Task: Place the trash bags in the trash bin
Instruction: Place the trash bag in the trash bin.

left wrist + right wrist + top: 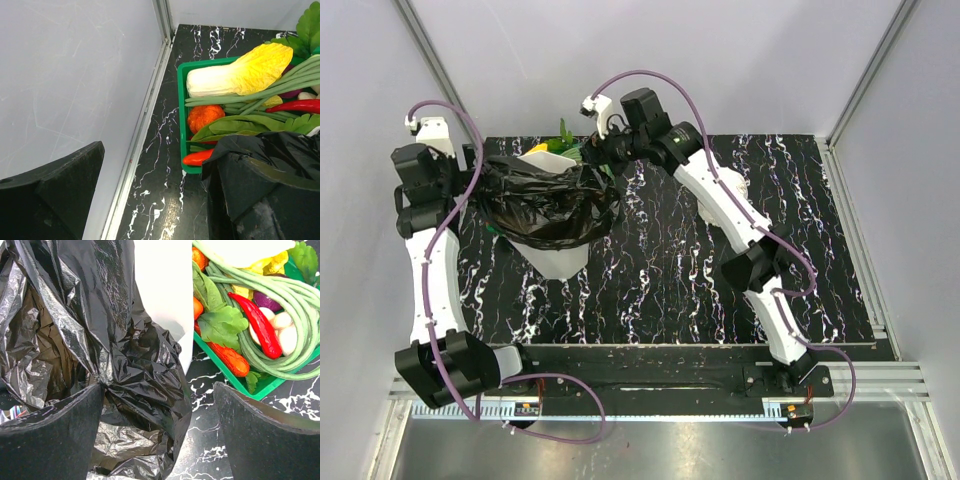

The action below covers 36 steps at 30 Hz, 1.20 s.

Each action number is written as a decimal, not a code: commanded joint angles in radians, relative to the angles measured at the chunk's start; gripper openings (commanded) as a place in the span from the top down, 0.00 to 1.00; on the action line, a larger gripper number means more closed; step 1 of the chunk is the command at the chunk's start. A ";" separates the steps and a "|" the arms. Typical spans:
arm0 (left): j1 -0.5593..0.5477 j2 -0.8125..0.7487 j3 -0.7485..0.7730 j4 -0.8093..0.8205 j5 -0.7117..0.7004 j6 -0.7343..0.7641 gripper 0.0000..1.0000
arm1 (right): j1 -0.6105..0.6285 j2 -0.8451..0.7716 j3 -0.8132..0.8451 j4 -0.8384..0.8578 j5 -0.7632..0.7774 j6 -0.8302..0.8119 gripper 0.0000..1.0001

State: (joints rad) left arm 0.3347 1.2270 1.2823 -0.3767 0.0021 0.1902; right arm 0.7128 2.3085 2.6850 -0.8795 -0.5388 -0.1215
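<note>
The trash bag (548, 203) is glossy black film, spread over the top of the white trash bin (560, 258) and hanging down its sides. My left gripper (476, 196) is at the bag's left edge. In the left wrist view it (160, 200) is wide open, and a fold of the bag (270, 160) lies against its right finger. My right gripper (603, 150) is at the bag's far right corner. In the right wrist view it (157, 435) is wide open, with crumpled bag (135, 370) between the fingers and the bin's white wall (160, 285) behind.
A green basket (572, 150) of toy vegetables stands right behind the bin; it also shows in the left wrist view (181, 105) and the right wrist view (262, 387). The enclosure's left wall (75, 75) is close to my left gripper.
</note>
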 commanded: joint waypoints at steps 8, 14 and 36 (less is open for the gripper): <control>0.006 -0.017 -0.072 0.081 0.013 0.038 0.01 | -0.024 0.028 0.050 0.116 -0.078 0.054 0.37; 0.006 -0.006 -0.077 0.088 0.030 0.035 0.01 | -0.030 0.043 0.068 0.151 -0.098 0.077 0.42; 0.006 0.023 -0.072 0.176 0.026 -0.037 0.01 | -0.067 0.157 0.118 0.332 -0.121 0.192 0.88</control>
State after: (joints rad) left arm 0.3351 1.2469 1.2167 -0.2836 0.0151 0.1806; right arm 0.6518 2.4622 2.7296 -0.6239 -0.6399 0.0517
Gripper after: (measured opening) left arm 0.988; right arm 0.126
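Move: From my right hand, the trash bag's middle lies about 10 cm back, 7 cm left and 7 cm lower; its right end is gathered by my fingers. The trash bin's middle is roughly 10 cm back, 9 cm left and 17 cm below, the vegetable tray some 13 cm ahead, 14 cm left, 27 cm lower. For my left hand, the bin is about 20 cm right, 9 cm back and 18 cm below. I shut my right fingers from wide open to nearly closed, seeming to pinch the bag's right corner above the bin's edge. That hand goes forward about 5 cm and slightly left, dipping, rising, then sinking 4 cm, its fingertips tilting up some 10 degrees. My left hand sinks 2 cm, fingers open, the bag still draped over its right finger. ##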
